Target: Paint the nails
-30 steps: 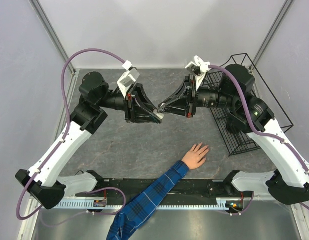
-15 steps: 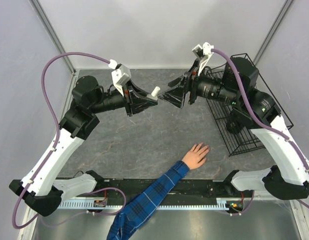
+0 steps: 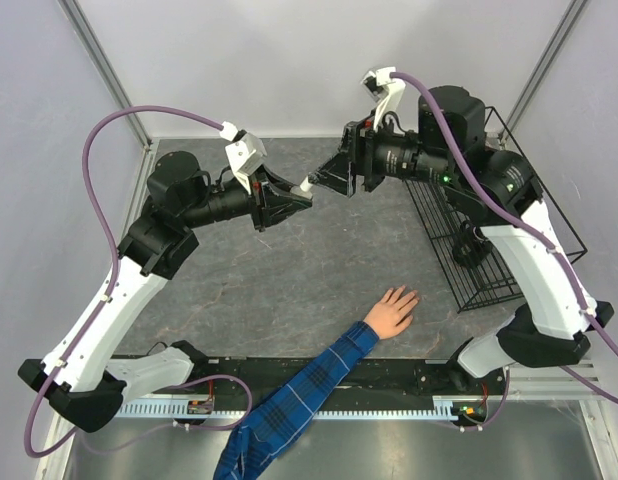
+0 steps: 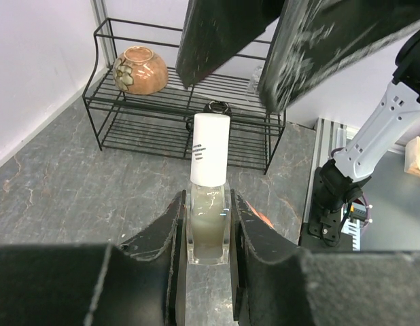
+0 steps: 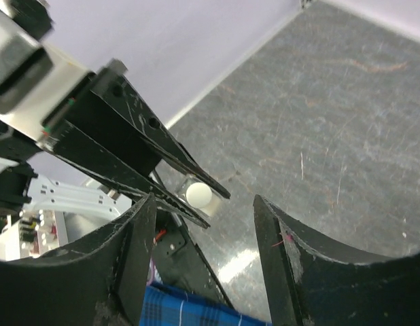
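My left gripper [image 3: 292, 196] [image 4: 208, 207] is shut on the glass body of a small nail polish bottle [image 4: 208, 227], whose white cap [image 3: 307, 183] [image 4: 210, 155] points at the right arm. The right gripper [image 3: 327, 178] [image 5: 204, 198] is open, with its fingers [image 4: 227, 34] on either side of the cap [image 5: 198, 195] and apart from it. A light-skinned hand [image 3: 392, 310] in a blue plaid sleeve [image 3: 299, 400] [image 5: 189, 309] lies flat near the front edge. Its nails [image 3: 410, 296] are too small to make out.
A black wire rack [image 3: 484, 230] [image 4: 162, 122] stands at the right side of the table. A brown patterned bowl [image 4: 138, 68] and a dark ring-shaped object [image 4: 215, 107] sit on it. The arm bases and a cable rail [image 3: 319, 405] run along the near edge.
Both grippers moved toward the back with the bottle. The right gripper, shut at the bottle's cap a second ago, has opened and now straddles the cap.
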Robot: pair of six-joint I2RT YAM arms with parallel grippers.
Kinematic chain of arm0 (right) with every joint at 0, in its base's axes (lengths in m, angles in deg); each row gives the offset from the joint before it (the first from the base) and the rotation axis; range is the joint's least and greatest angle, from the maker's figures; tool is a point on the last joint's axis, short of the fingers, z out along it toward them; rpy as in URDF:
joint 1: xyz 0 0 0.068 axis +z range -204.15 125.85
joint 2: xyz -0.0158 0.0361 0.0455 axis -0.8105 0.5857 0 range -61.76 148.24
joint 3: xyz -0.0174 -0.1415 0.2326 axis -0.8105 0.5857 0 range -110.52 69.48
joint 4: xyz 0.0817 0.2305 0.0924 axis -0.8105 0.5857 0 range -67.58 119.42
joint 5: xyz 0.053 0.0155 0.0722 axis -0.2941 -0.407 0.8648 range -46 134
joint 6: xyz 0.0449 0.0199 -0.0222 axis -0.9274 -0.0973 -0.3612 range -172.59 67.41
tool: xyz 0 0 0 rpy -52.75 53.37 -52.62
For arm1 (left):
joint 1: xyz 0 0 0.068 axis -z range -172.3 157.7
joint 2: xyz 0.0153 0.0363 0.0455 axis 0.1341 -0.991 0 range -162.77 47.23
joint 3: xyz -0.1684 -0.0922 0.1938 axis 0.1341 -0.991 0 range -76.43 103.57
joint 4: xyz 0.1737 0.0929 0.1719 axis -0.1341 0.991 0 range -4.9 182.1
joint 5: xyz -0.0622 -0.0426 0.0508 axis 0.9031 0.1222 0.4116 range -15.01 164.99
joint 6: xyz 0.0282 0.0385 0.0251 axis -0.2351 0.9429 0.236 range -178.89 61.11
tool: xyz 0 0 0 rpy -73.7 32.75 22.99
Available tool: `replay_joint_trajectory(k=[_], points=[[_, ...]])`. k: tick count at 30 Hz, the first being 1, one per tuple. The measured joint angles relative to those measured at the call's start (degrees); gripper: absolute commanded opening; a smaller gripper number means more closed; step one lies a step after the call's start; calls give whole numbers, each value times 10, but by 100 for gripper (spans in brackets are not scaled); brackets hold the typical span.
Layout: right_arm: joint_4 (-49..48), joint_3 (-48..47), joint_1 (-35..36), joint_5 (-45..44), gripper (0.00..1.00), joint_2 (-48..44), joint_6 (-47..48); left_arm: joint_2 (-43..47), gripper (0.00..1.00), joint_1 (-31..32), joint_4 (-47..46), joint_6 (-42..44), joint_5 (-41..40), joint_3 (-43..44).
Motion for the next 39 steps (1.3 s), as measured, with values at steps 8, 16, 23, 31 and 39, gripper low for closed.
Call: replay_joint_trajectory(k=[8, 16, 23, 31, 39], points=[[37, -1, 0, 24, 51, 17, 7, -5, 2, 0, 6, 3, 5, 0], [37, -1, 1, 46, 43, 22, 8, -11, 2, 0, 6, 3, 21, 3], [31, 9, 1, 53, 36, 23, 8, -17, 2, 0, 7, 3, 36, 10], [26, 23, 1, 58, 4, 24, 17, -25, 2, -1, 9, 2, 61, 11], [23, 48, 5, 74, 0, 2, 57, -29, 2, -4, 14, -5, 112, 11]])
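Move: The white cap of the nail polish bottle is roughly 3 cm to the left of the right hand's fingers and 3 cm below them, level with them fore and aft. The bottle's glass body, held in the left fingers, lies about 4 cm left, 1 cm back and 6 cm below the right hand. The mannequin hand is some 12 cm back, 14 cm right and 45 cm below it. From the left hand the cap sits about 3 cm up, 1 cm ahead and 1 cm right. The right hand, fingers still well apart, sinks about 4 cm, quickly at first and then slowly, easing 1.5 cm left towards the bottle held by the left hand, and closes in stages until its fingertips pinch the white cap from both sides. The left hand keeps its grip on the glass body and drifts about 2 cm back, a little right and down, turning some 10 degrees clockwise, while the right hand turns about as much counter-clockwise and, once closed, draws back about 1 cm alongside it. ##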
